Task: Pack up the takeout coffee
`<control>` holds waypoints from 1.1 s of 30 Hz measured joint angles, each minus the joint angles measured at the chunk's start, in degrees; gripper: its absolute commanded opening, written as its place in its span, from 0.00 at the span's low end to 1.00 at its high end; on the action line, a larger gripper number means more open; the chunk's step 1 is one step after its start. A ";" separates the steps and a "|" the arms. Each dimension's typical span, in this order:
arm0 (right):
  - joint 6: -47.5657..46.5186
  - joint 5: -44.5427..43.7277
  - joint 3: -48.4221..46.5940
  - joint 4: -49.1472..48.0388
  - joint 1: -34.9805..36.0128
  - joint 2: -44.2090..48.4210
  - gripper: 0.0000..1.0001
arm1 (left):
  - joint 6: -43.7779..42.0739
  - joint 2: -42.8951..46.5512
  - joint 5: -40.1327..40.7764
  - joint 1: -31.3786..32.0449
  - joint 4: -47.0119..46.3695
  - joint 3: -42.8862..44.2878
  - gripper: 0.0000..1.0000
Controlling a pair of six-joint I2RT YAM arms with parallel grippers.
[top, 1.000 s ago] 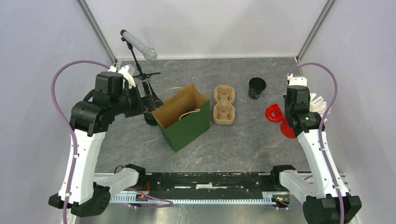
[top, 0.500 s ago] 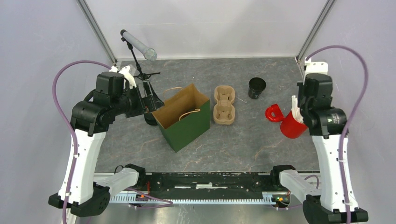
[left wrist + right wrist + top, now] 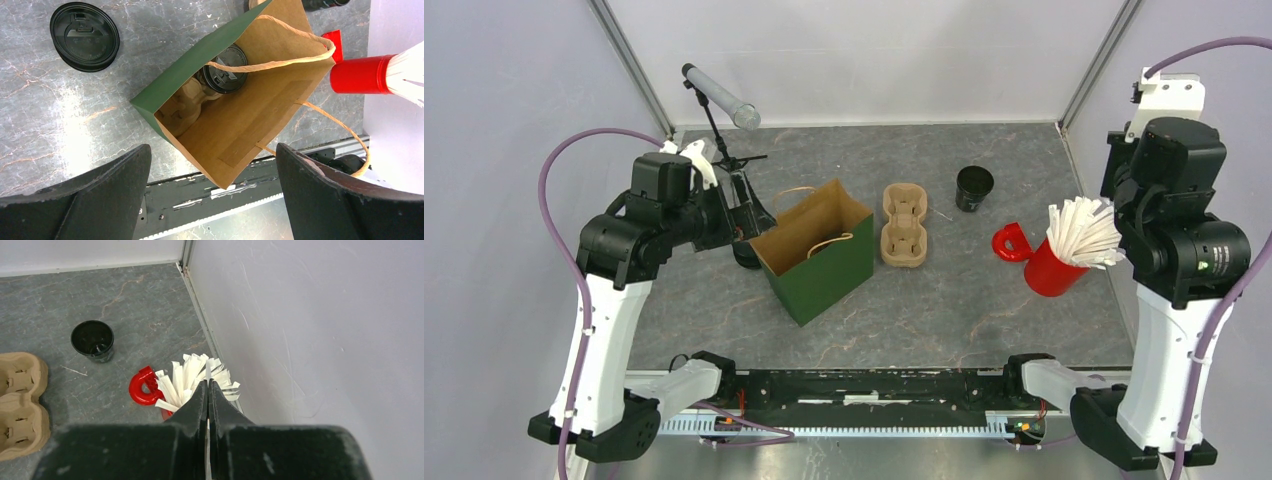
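Observation:
The takeout coffee, a black cup with a black sip lid, stands inside the open green paper bag, in a cardboard tray at the bag's bottom. From above, the bag hides the cup. My left gripper hovers over the bag's mouth, open wide and holding nothing; it is just left of the bag in the top view. My right gripper is high above the red mug, shut on a thin white paper-wrapped straw that sticks out past its tips.
A second cardboard cup tray lies right of the bag. A lidless black cup stands to the right of it. The red mug holds several white straws. A squat black round piece lies left of the bag. A microphone stand is back left.
My right arm has risen from the red mug and drawn back towards the right wall, its jaws closing on the straw. The left arm and the bag have not moved.

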State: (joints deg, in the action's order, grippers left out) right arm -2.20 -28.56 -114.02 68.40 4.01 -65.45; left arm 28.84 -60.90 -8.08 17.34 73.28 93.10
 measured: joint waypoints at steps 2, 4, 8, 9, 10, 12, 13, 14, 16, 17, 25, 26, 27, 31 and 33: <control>-0.07 -0.07 0.59 -0.46 0.00 1.01 0.00 | 0.02 -0.13 0.00 0.04 -0.07 0.09 1.00; -0.02 -0.11 2.80 -1.86 0.00 2.73 0.00 | 0.00 -0.31 0.00 0.04 -0.09 0.13 1.00; 0.63 0.66 9.51 -7.45 -0.02 7.78 0.00 | 0.00 -0.50 0.00 0.04 -0.13 0.13 1.00; 0.85 1.38 11.17 -9.46 -0.02 9.01 0.00 | 0.00 -0.50 0.00 0.04 -0.13 0.13 1.00; 0.98 2.12 12.74 -11.58 0.00 10.10 0.00 | 0.00 -0.50 0.00 0.04 -0.13 0.15 1.00; 1.97 4.48 14.75 -15.30 0.00 11.80 0.00 | 0.00 -0.52 0.00 0.04 -0.11 0.28 1.00; 2.40 5.55 15.02 -16.72 -0.02 12.07 0.00 | 0.00 -0.55 0.02 0.04 -0.11 0.39 1.00; 2.80 6.75 15.04 -18.23 -0.02 12.07 0.00 | 0.00 -0.57 0.02 0.04 -0.13 0.52 1.00; 3.87 9.44 15.04 -20.94 -0.02 11.34 0.00 | 0.00 -0.57 0.04 0.04 -0.13 0.85 1.00; 4.35 10.91 15.04 -22.03 -0.02 10.78 0.00 | 0.00 -0.52 0.04 0.04 -0.13 0.98 1.00; 10.95 28.76 16.87 -30.29 0.00 4.22 0.00 | 0.00 0.26 0.79 0.04 -0.11 1.14 1.00; 11.69 30.93 17.44 -31.04 0.00 3.69 0.00 | 0.00 0.42 0.98 0.04 -0.09 1.20 1.00; 12.50 33.81 18.36 -31.91 0.00 3.37 0.00 | 0.00 0.59 1.11 0.04 -0.07 1.33 1.00; 15.28 47.12 21.49 -33.14 0.57 1.99 0.00 | 0.00 1.38 1.84 0.04 -0.20 1.79 1.00; 16.09 51.91 22.12 -33.70 1.62 1.03 0.00 | 0.00 1.95 1.99 0.04 -0.20 1.79 1.00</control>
State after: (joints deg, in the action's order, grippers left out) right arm 13.89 23.35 -91.90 34.70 5.63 -64.42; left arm 28.84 -58.96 -6.09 17.39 73.08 94.89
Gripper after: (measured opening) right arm 0.006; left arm 0.996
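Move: The right hand already pinches a white straw high above the table; the green paper bag lies some 52 cm to its left, about 2 cm ahead, its middle roughly 34 cm lower. The red straw holder stands almost straight below, about 38 cm down. On the table farther out are the black cup, some 21 cm ahead and 14 cm left, and the cup carrier, 15 cm ahead and 31 cm left. From the left hand the bag is about 4 cm ahead, 10 cm right and 22 cm lower. Leftward, gathering speed, the right hand carries the pinched straw away from the red holder towards the green bag, about 18 cm left and 8 cm forward. It first eases back a centimetre, lifts about 3 cm, then sinks again as the wrist swings counter-clockwise some 50 degrees and rolls left side up; the fingers stay shut on the straw. ##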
